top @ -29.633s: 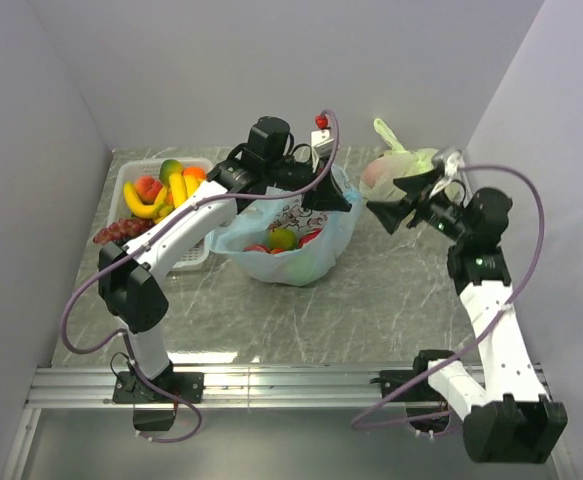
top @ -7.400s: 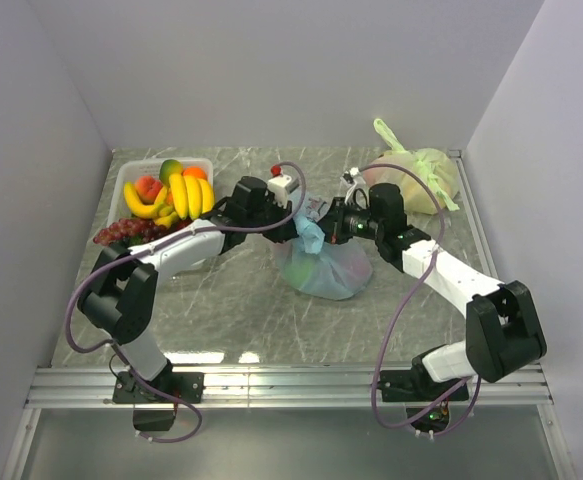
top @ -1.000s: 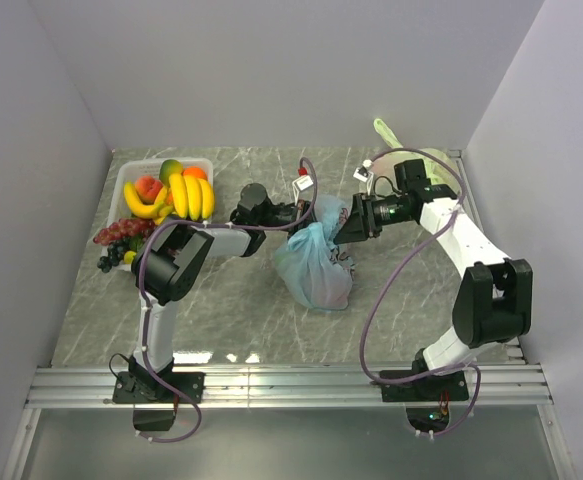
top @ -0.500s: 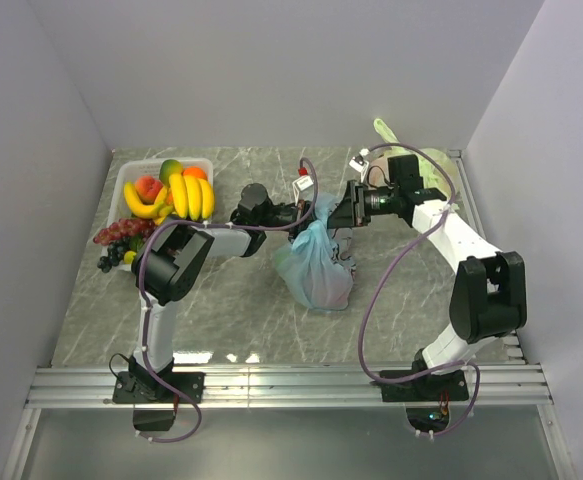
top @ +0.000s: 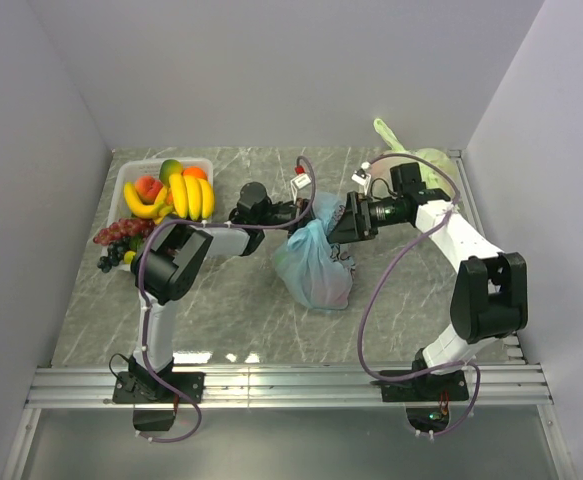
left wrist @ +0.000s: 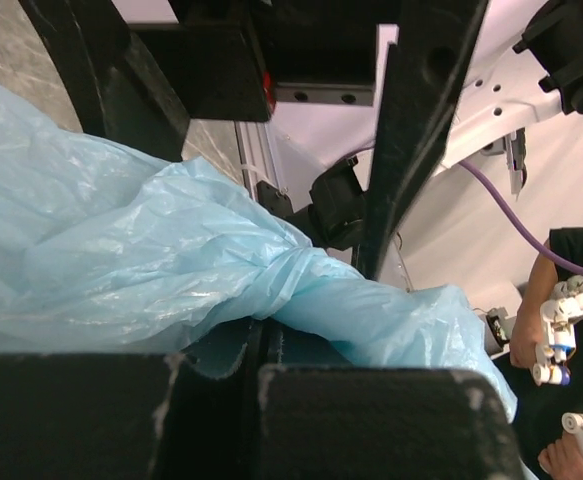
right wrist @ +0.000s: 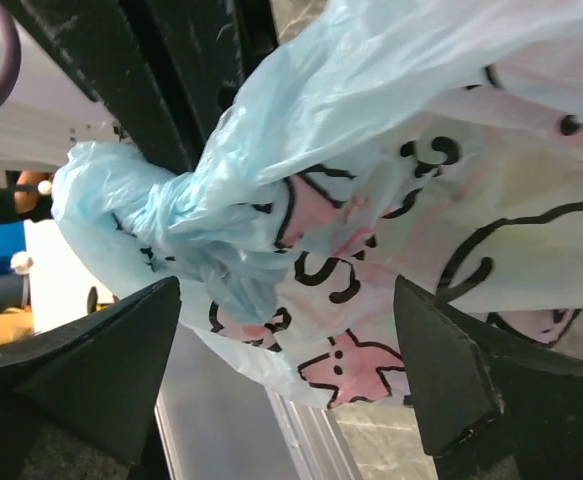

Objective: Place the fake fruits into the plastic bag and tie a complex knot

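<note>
The light-blue plastic bag (top: 314, 268) stands bunched in the middle of the table, its printed side (right wrist: 441, 200) facing the right wrist view. My left gripper (top: 293, 215) is shut on a twisted ear of the bag (left wrist: 301, 275) at its top, with the jaws (left wrist: 261, 350) pressed together on the plastic. The knot (right wrist: 196, 215) is a crumpled blue bunch. My right gripper (top: 344, 225) is open beside the bag's upper right, with its fingers (right wrist: 91, 370) spread wide and holding nothing. Fake fruits, bananas (top: 186, 195) and grapes (top: 116, 233) among them, lie at the left.
A white basket (top: 129, 178) at the back left holds the loose fruits, with the grapes hanging over its front edge. A pale yellow-green tied bag (top: 433, 163) sits at the back right, behind my right arm. Walls close in the table on three sides.
My right gripper has closed, opened again and moved lower beside the bag. The left gripper has let go, gripped the bag anew and moved lower.
</note>
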Robot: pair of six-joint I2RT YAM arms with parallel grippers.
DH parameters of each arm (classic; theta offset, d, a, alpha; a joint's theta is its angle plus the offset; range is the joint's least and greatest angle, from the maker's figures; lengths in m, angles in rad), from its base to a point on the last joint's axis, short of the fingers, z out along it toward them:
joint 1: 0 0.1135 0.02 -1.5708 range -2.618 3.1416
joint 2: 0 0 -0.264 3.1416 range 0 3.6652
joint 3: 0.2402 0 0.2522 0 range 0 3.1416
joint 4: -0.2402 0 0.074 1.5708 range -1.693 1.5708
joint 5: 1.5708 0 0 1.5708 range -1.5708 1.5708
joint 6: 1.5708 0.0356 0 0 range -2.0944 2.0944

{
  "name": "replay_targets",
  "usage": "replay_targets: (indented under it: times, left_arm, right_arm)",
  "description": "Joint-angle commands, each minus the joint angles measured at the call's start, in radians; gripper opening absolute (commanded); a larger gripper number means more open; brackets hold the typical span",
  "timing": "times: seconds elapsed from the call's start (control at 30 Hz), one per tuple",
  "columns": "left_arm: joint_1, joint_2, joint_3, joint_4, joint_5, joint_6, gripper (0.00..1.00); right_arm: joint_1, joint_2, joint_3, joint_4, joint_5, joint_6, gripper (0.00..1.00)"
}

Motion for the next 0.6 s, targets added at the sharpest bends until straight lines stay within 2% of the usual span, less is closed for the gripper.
replay_targets:
  times: [0.0, 0.23, 0.47, 0.57]
  left_arm:
    - [0.001, -0.003, 0.037, 0.071, -0.016, -0.018, 0.01]
    - [-0.012, 0.022, 0.047, 0.117, -0.028, -0.041, 0.01]
    - [-0.041, 0.063, 0.078, 0.175, -0.062, -0.061, 0.01]
    - [-0.047, 0.071, 0.06, 0.174, -0.068, -0.042, 0.0]
  right_arm:
    - [0.032, -0.055, -0.021, 0.037, -0.029, 0.037, 0.95]
    - [0.13, -0.008, -0.072, 0.359, -0.019, 0.28, 0.94]
    - [0.177, 0.049, -0.049, 0.517, -0.016, 0.412, 0.93]
    - [0.176, 0.044, -0.032, 0.409, -0.026, 0.348, 0.93]
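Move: The gathered neck of the blue plastic bag is pinched in the left fingers, right at the left hand point; from the open right hand it lies about 9 cm to the left, 1 cm back and roughly 1 cm higher. The fruit-filled bag body is some 14 cm back, 7 cm left and 12 cm below the right hand. The yellow-green bag stands about 11 cm ahead of that hand, 20 cm to its right and 12 cm lower. With its fingers already wide and staying so, the right hand reaches about 6 cm left, nearly level and hardly turning, bowing back about a centimetre before easing forward again, to bring its open jaws around the twisted neck beside the left fingertips. The left hand keeps its shut pinch on the neck and eases about a centimetre to the right to meet it. ##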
